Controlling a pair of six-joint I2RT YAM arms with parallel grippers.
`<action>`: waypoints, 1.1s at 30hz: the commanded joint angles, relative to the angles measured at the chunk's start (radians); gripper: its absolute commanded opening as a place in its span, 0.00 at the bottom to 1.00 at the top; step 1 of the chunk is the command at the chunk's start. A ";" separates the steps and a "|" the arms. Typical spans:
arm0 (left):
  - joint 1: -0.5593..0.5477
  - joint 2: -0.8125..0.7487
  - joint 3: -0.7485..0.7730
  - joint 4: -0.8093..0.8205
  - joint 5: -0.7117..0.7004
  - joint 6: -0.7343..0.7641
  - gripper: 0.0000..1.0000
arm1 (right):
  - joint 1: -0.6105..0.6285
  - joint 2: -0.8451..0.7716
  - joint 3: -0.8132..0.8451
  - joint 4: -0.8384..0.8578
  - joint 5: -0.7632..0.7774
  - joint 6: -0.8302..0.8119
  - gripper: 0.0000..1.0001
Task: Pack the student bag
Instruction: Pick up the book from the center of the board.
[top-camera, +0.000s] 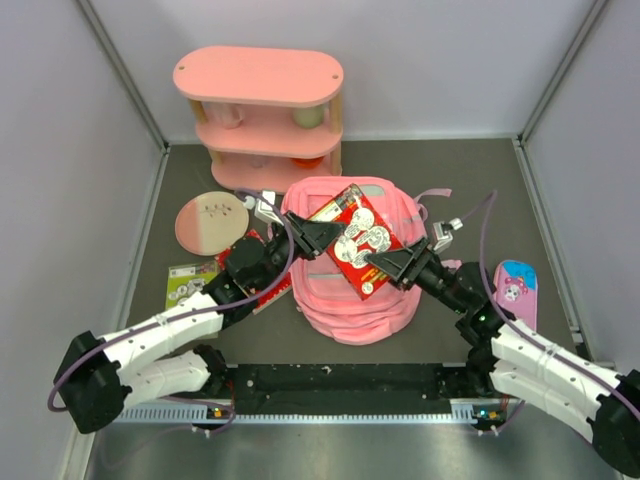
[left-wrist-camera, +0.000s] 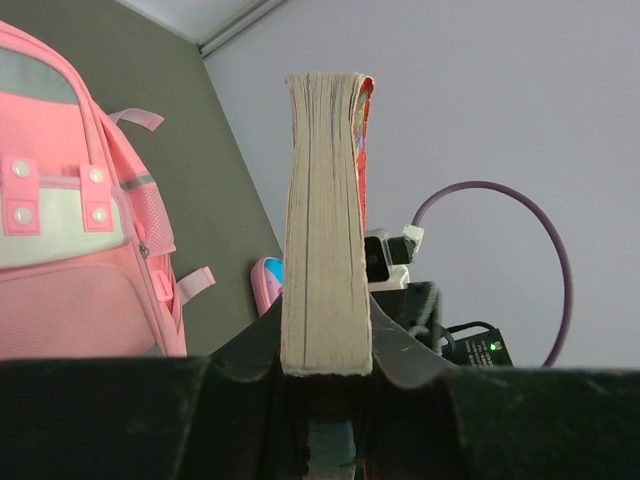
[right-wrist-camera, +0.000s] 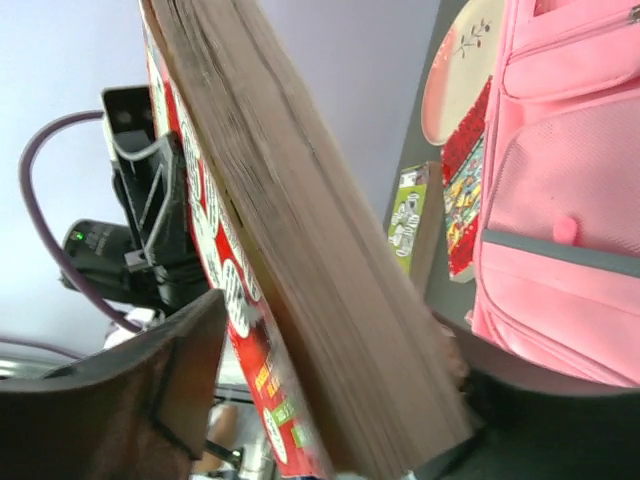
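A thick book with a red cartoon cover (top-camera: 360, 240) hangs above the student bag (top-camera: 345, 310), a pink backpack lying flat at the table's middle. My left gripper (top-camera: 318, 232) is shut on the book's upper left end; in the left wrist view the page edge (left-wrist-camera: 322, 230) stands clamped between its jaws (left-wrist-camera: 325, 370). My right gripper (top-camera: 385, 265) straddles the lower right end. In the right wrist view the book (right-wrist-camera: 300, 250) sits between the open jaws (right-wrist-camera: 340, 390), with a gap between the red cover and one finger (right-wrist-camera: 170, 370). The bag (right-wrist-camera: 570, 200) lies beside it.
A pink three-tier shelf (top-camera: 262, 110) stands at the back. A pink plate (top-camera: 211, 221) lies left of the bag, with a green book (top-camera: 190, 280) and another red book (top-camera: 268, 288) near my left arm. A flat pink pencil case (top-camera: 515, 290) lies to the right.
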 joint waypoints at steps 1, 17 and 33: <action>-0.001 -0.007 -0.006 0.130 0.013 -0.035 0.00 | 0.013 -0.041 -0.015 0.109 0.054 0.009 0.44; -0.030 0.075 0.217 -0.716 0.104 0.495 0.99 | 0.014 -0.470 0.227 -0.960 0.574 -0.233 0.00; -0.291 0.173 0.272 -0.988 0.171 0.853 0.97 | 0.014 -0.542 0.333 -1.284 0.760 -0.255 0.00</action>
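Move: The red book hangs between the two hands above the pink bag, its middle about 7 cm right of, 2 cm back from and 4 cm below the left hand, which already grips its left edge. From the right hand, closing around its right edge, it is 6 cm left, 2 cm ahead, 3 cm up. The bag's middle lies roughly 12 cm ahead of the right hand, 4 cm left and 18 cm below; the pencil case some 36 cm right and 8 cm ahead. The red book passes from hand to hand: the right fingers finish closing on its right edge, lift slightly, and the left ones open wide and let go. The right hand then carries the book some 18 cm right, away from over the bag, sinking about 5 cm while turning clockwise and rolling its left side down. The emptied left hand drops about 17 cm and draws back 12 cm towards the bag's near end, rolling its left side up. ##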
